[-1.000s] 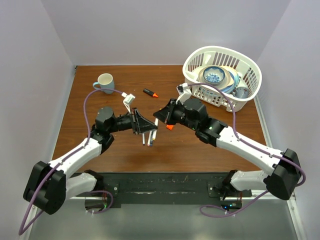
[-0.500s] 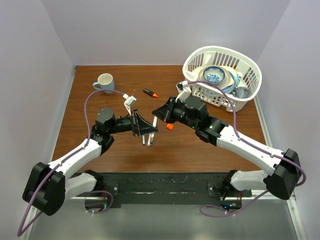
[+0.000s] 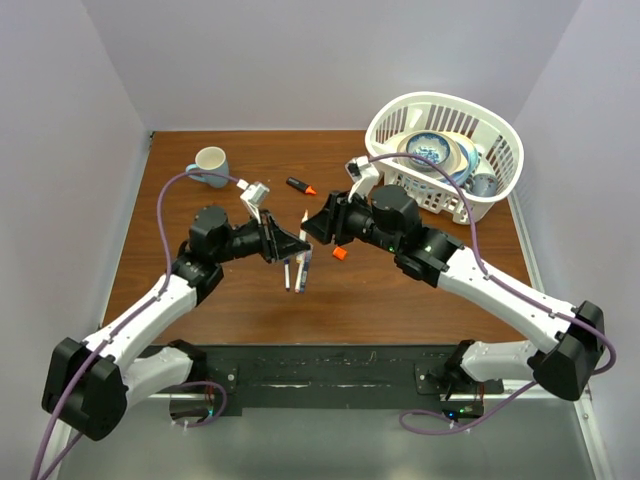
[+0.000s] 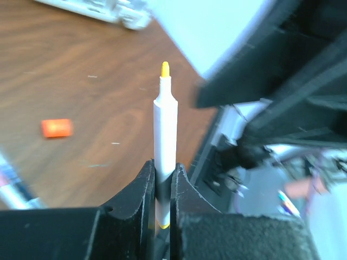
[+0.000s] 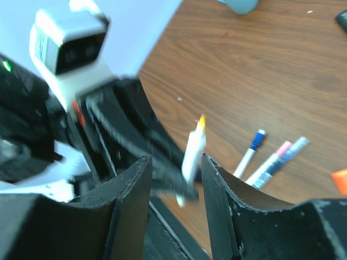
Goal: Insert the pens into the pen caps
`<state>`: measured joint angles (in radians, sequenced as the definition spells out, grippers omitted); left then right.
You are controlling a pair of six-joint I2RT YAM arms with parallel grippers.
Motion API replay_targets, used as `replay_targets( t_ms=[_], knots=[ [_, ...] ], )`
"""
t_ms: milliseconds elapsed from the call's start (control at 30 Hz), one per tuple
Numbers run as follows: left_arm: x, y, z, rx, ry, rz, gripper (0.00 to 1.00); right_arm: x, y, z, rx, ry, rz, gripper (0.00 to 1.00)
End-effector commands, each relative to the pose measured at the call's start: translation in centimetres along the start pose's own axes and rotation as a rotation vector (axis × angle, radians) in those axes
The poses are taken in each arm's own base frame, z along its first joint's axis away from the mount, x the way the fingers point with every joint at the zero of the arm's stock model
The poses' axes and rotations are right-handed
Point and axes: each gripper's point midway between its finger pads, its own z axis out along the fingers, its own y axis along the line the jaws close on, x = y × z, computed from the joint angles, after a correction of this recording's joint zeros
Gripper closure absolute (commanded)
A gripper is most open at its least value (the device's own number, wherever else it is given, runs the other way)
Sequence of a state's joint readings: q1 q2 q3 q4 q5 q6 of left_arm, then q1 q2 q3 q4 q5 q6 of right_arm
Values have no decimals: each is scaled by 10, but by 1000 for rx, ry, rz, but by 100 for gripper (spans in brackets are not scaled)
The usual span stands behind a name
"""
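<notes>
My left gripper [image 3: 296, 242] [image 4: 162, 165] is shut on a white pen [image 3: 302, 224] [image 4: 165, 124] with a bare yellow tip, held above the table and pointing away from the jaws. Facing it from the right, my right gripper [image 3: 316, 228] [image 5: 176, 160] stands open, and the same pen [image 5: 193, 149] shows just beyond its jaws, between the fingers but touching neither. An orange pen cap [image 3: 339, 253] [image 4: 56, 128] lies on the table below the right gripper. Two capped pens, one with a blue cap [image 5: 250, 151] and one with a pink cap [image 5: 274, 162], lie side by side under the left gripper.
A black marker with an orange tip [image 3: 300, 186] lies toward the back middle. A pale mug [image 3: 208, 165] stands at the back left. A white laundry basket [image 3: 500, 150] with bowls in it fills the back right corner. Walls close the table on three sides.
The right gripper's jaws have opened and it has shifted slightly back and left. The left gripper has closed tighter on the white pen, the tip now pointing up and away.
</notes>
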<state>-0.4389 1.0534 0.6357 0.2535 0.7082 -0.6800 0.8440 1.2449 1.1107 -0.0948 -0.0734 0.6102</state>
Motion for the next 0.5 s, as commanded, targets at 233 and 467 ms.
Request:
replay_targets(
  t_ms=[233,467],
  knots=[
    [-36,109,-77,-611,-121,24,100,-17,-58,21,251,42,-286,56],
    [-35,112,-101,-710,-142,108,100,5,-123,67,442,245,-497,52]
  ],
)
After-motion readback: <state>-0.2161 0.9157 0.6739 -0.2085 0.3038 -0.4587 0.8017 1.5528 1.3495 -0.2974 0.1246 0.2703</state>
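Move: The yellow cap lies on the table some 20 cm ahead of the open right hand, about 3 cm to its right and 28 cm below. The orange cap is about 10 cm ahead and 7 cm right of that hand; the row of capped pens is some 6 cm ahead and 4 cm left. The black marker lies 11 cm beyond the yellow cap and 7 cm left of it. From the left hand, already gripping the yellow pen, the yellow cap is about 22 cm ahead, 4 cm right and 22 cm below. The yellow pen stays pinched in the left fingers and is carried some 12 cm left, away from the right hand, also forward and down about 5 cm each, the wrist swinging counter-clockwise about 30 degrees. Towards the yellow cap goes the right hand, still open: roughly 8 cm forward, then sinking 7 cm as well, its fingertips tilting downward. ##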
